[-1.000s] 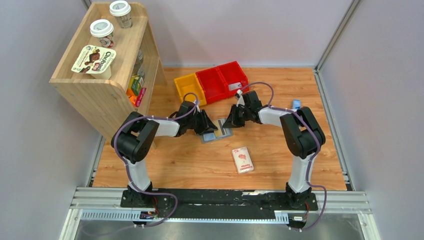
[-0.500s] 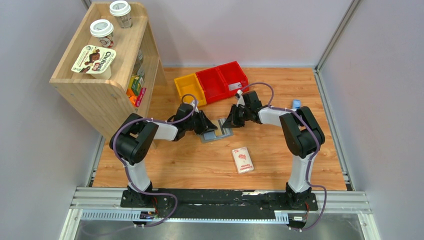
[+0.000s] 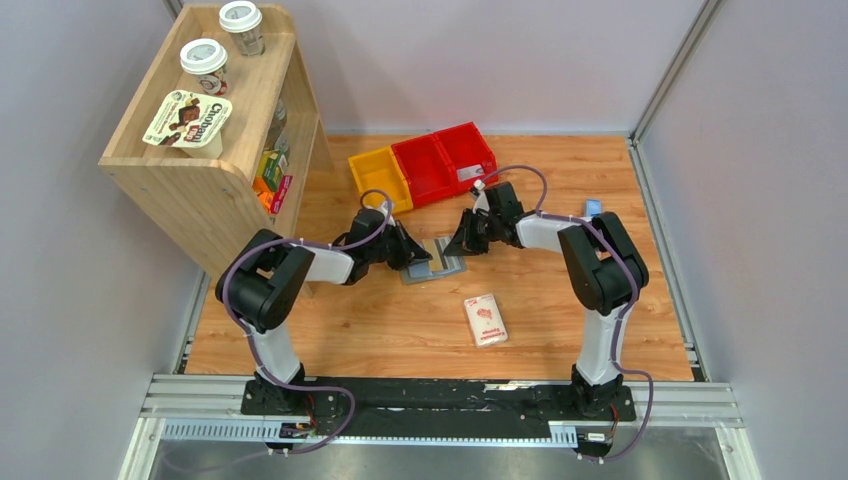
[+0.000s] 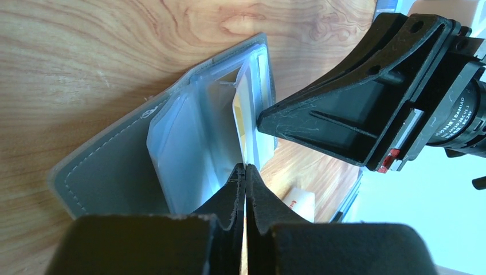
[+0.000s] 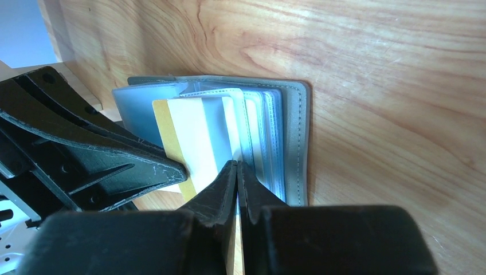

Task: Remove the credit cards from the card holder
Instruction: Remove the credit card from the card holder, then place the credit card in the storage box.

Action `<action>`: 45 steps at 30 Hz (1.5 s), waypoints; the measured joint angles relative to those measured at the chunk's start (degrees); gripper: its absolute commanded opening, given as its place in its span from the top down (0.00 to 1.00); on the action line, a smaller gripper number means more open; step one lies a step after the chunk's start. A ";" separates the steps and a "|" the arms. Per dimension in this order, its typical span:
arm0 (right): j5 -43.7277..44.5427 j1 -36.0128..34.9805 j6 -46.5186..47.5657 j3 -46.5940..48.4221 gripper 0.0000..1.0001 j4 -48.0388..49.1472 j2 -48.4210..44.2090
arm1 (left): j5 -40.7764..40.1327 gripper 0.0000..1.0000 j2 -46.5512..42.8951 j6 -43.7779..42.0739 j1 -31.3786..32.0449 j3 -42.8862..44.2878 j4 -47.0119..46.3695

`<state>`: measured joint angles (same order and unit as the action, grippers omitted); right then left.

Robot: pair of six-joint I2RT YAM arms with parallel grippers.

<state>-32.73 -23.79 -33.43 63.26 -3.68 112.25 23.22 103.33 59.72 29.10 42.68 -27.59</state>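
Note:
The grey card holder (image 3: pixel 443 266) lies open on the wooden table between both arms, and also shows in the left wrist view (image 4: pixel 109 172) and the right wrist view (image 5: pixel 298 137). A tan-edged whitish credit card (image 5: pixel 195 134) sticks partly out of a pale blue pocket; its tan face shows in the left wrist view (image 4: pixel 245 112). My left gripper (image 3: pixel 409 252) (image 4: pixel 245 167) is shut on this card's edge. My right gripper (image 3: pixel 461 244) (image 5: pixel 236 164) is shut on a pocket leaf of the card holder. Other cards stay hidden in the pockets.
A white-and-pink packet (image 3: pixel 485 320) lies nearer the front. Red bins (image 3: pixel 445 158) and a yellow bin (image 3: pixel 380 177) stand behind. A wooden shelf (image 3: pixel 210 150) with cups is at the left. A small blue object (image 3: pixel 593 208) lies at the far right.
My left gripper has closed on the card's edge. The right gripper and the card holder have stayed put.

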 measured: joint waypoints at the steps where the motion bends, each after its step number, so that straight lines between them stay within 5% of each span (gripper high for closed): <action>1: -0.02 -0.02 -0.02 0.00 0.92 0.04 0.04 | -0.07 1.00 -0.22 -0.15 0.00 -0.17 0.02; 12: -0.22 0.00 -0.24 0.00 0.92 0.17 0.17 | -3.74 1.00 -10.01 -5.99 0.02 -2.34 10.14; 20: -0.13 0.00 -0.17 0.00 0.88 0.15 0.09 | -8.26 1.00 -15.96 -14.86 0.17 -0.26 26.84; 32: 7.02 -0.22 2.38 -2.01 0.43 -4.74 -9.66 | -23.87 1.00 -19.30 -38.42 1.09 26.16 52.92; 45: 28.50 -0.15 4.94 -10.99 0.12 -14.05 -38.71 | -41.05 1.00 0.26 -67.71 8.33 52.98 59.49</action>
<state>-4.23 -23.94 -28.49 52.27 -17.74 73.54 -17.82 103.59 -7.99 37.43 95.66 31.90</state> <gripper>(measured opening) 0.798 0.006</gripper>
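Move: The yellow-edged card, still partly in its clear sleeve, has its middle about 2 cm right and 1 cm ahead of the left fingertips, which hold its edge. The open card holder's middle is 1 cm to their right and 3 cm below; the red tray is roughly 20 cm ahead and 3 cm right, the yellow tray 16 cm ahead and 10 cm left. From the right fingertips, the holder's middle is 2 cm left and 1 cm back, the card deck 13 cm back and 7 cm right. The card, pinched in the shut left fingers, is drawn leftward and a little back by about 6 cm, while the right fingers stay on the sleeve of the holder. The left hand then carries it up some 15 cm and forward towards the red tray, wrist rolling with its left side rising; the right hand opens wide and backs off up and to the right. ##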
